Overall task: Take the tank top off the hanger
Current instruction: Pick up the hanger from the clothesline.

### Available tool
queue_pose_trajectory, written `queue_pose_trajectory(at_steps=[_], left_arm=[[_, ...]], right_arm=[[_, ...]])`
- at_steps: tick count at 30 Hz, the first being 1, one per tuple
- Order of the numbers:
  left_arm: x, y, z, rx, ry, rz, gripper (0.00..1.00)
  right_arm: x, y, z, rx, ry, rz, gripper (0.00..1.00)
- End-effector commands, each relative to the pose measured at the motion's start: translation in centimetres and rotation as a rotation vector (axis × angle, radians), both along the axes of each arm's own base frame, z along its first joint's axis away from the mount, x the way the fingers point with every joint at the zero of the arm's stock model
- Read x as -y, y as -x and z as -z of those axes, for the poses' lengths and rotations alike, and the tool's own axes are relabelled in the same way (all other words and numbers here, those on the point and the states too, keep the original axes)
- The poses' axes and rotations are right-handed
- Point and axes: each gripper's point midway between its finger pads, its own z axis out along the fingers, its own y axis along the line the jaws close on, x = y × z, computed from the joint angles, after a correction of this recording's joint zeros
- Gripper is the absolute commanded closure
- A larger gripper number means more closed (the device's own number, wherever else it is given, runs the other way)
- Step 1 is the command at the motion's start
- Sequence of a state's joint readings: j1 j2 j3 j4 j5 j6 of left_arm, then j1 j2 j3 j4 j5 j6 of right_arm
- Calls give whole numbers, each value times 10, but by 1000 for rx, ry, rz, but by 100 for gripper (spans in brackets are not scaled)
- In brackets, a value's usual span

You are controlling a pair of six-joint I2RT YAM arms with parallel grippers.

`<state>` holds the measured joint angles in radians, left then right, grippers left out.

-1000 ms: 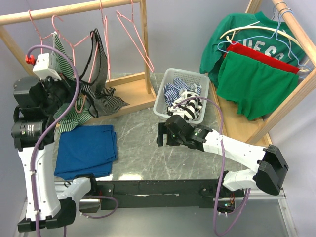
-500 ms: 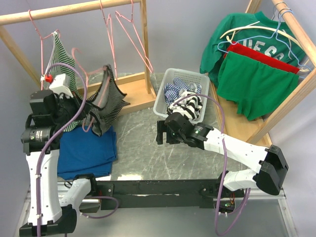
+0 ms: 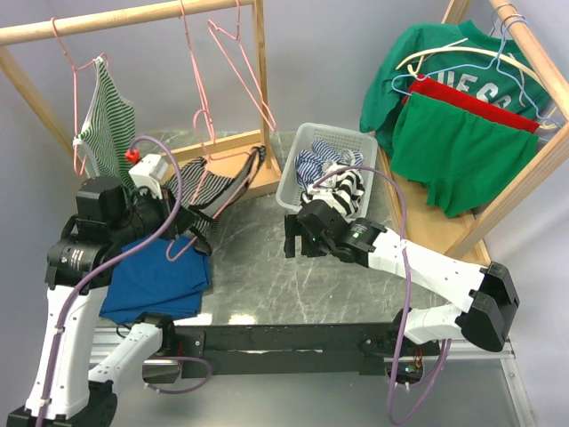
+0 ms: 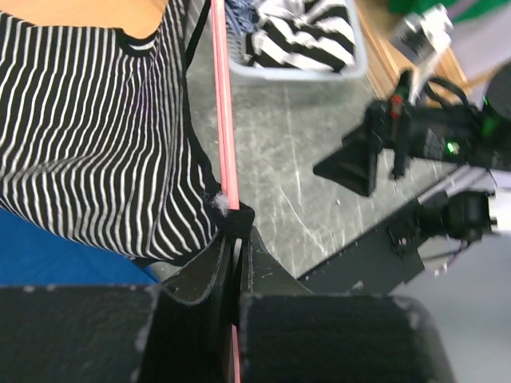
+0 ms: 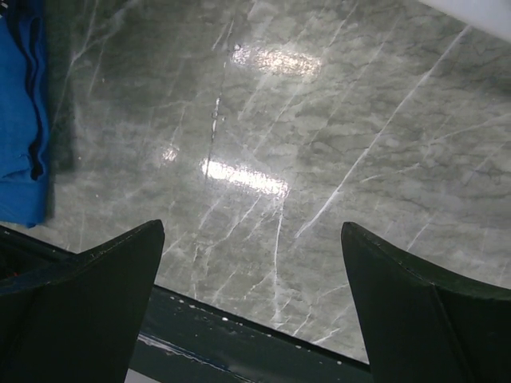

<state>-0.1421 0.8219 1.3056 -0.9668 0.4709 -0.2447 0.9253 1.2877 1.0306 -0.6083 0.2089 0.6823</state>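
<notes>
The black-and-white striped tank top (image 3: 216, 182) is on a pink wire hanger (image 3: 228, 157), off the rod and over the table's left side. My left gripper (image 3: 194, 221) is shut on the hanger wire and the top's black strap. In the left wrist view the gripper (image 4: 237, 231) pinches the pink hanger (image 4: 221, 104) where the strap bunches, and the tank top (image 4: 96, 136) spreads to the left. My right gripper (image 3: 289, 240) is open and empty some way above the marble table (image 5: 319, 144), with its fingers (image 5: 96, 279) wide apart.
A wooden rack (image 3: 133, 20) at back left holds a green-striped garment (image 3: 108, 120) and empty pink hangers (image 3: 200, 84). A blue cloth (image 3: 156, 276) lies at front left. A white basket (image 3: 298, 178) of striped clothes stands mid-table. The right rack holds green (image 3: 453, 151) and red clothes.
My left arm has come down and forward, bringing the pink hanger and striped tank top off the rod and lower, still well above the table. The right arm has barely moved.
</notes>
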Motion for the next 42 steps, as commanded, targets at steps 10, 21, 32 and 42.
queue_pose_trajectory(at_steps=[10, 21, 32, 42], left_arm=[[49, 33, -17, 52, -5, 321, 99], [65, 56, -20, 33, 15, 452, 99], [68, 65, -17, 29, 32, 485, 99], [69, 63, -12, 25, 31, 485, 99]], right_arm=[[33, -22, -67, 201, -129, 248, 0], [57, -48, -135, 411, -444, 346, 21], [16, -90, -122, 371, -393, 306, 32], [19, -106, -113, 391, -321, 334, 53]])
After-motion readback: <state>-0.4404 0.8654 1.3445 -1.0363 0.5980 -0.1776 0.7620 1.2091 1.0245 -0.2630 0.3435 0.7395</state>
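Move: Some 17 cm ahead of the left hand, 14 cm to its right and 9 cm lower is the free end of the held hanger, with the tank top's shoulder strap on it. From the open right hand that strap lies about 20 cm ahead, 9 cm left and 9 cm up. The basket sits roughly 23 cm ahead, 6 cm right and 11 cm below the right hand; the blue cloth is 12 cm left, 1 cm back and 31 cm below the left hand. Swinging the still-pinched hanger clockwise some 25 degrees, the left hand draws it about 6 cm back and 6 cm right. The right hand lifts and edges right, then reaches forward, easing back left and partly down, to end about 9 cm farther out and 9 cm higher; its fingers tip up and turn clockwise as they half close around the free-end strap. ##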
